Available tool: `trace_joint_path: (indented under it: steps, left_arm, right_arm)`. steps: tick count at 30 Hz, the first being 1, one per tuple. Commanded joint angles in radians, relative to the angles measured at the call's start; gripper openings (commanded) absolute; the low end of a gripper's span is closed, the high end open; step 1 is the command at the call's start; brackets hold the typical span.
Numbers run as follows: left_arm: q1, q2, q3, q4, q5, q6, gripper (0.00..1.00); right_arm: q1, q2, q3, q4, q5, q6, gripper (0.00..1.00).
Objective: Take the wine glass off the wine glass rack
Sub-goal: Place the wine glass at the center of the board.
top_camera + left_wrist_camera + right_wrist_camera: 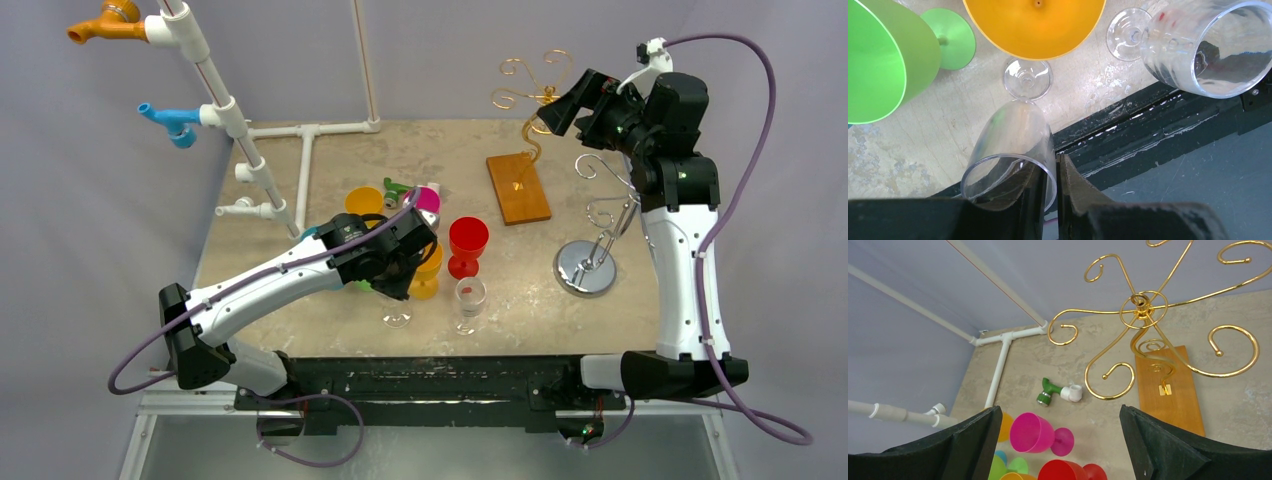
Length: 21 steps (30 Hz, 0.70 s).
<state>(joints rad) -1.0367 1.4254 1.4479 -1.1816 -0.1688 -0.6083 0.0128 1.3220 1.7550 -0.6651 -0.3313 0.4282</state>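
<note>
My left gripper (402,272) (1050,175) is shut on the rim of a clear wine glass (1013,142). One finger is inside the bowl and the other outside. The glass stands upright with its foot (397,320) low by the table's front edge. The gold wine glass rack (533,95) (1143,305) rises from a wooden base (518,187). A silver rack (603,190) stands on a round chrome base (585,268). The hooks of both racks are bare. My right gripper (572,105) (1060,450) hangs open, high beside the gold rack's top.
A second clear glass (470,300) (1208,45) stands right of the held one. Red (468,240), orange (428,275), yellow (363,203), pink (1038,432) and green (878,60) plastic glasses cluster mid-table. A white pipe frame (300,140) stands at the back left.
</note>
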Motion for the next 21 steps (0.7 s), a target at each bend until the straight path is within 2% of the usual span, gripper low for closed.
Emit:
trace_joint_path:
  steps: [1, 13, 21]
  left_arm:
    - [-0.005, -0.011, 0.018, 0.03, -0.02, 0.017, 0.19]
    - [-0.006, -0.011, 0.078, -0.002, -0.029, 0.025, 0.38]
    - [-0.006, -0.024, 0.116, -0.018, -0.033, 0.026, 0.47]
  right_arm:
    - [0.004, -0.006, -0.004, 0.039, -0.009, -0.019, 0.99]
    - [0.004, -0.007, -0.006, 0.039, -0.006, -0.019, 0.99]
    - [0.006, 0.0, -0.008, 0.042, -0.008, -0.019, 0.99]
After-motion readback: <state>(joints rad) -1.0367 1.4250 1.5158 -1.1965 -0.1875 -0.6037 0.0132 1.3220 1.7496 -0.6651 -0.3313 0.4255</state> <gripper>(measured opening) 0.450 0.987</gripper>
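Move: The clear wine glass already stands upright on the board, held by the left hand at the back-right of its rim; its middle is about 3 cm left of the hand point, 2 cm ahead and 7 cm below. From this hand, the yellow goblet stands roughly 9 cm ahead and 3 cm right, the green one 10 cm ahead and 9 cm left, the second clear glass 11 cm right and 1 cm ahead. From the right hand, the held glass lies some 20 cm back, 30 cm left and 31 cm below. Staying in place at first, the left hand spreads its fingers from their near-shut pinch on the clear glass's wall, one finger inside the bowl and one outside, and lets go of it. Still opening, to just under half of its range, the hand then eases up about 2 cm along the wall with its tilt nearly unchanged. ##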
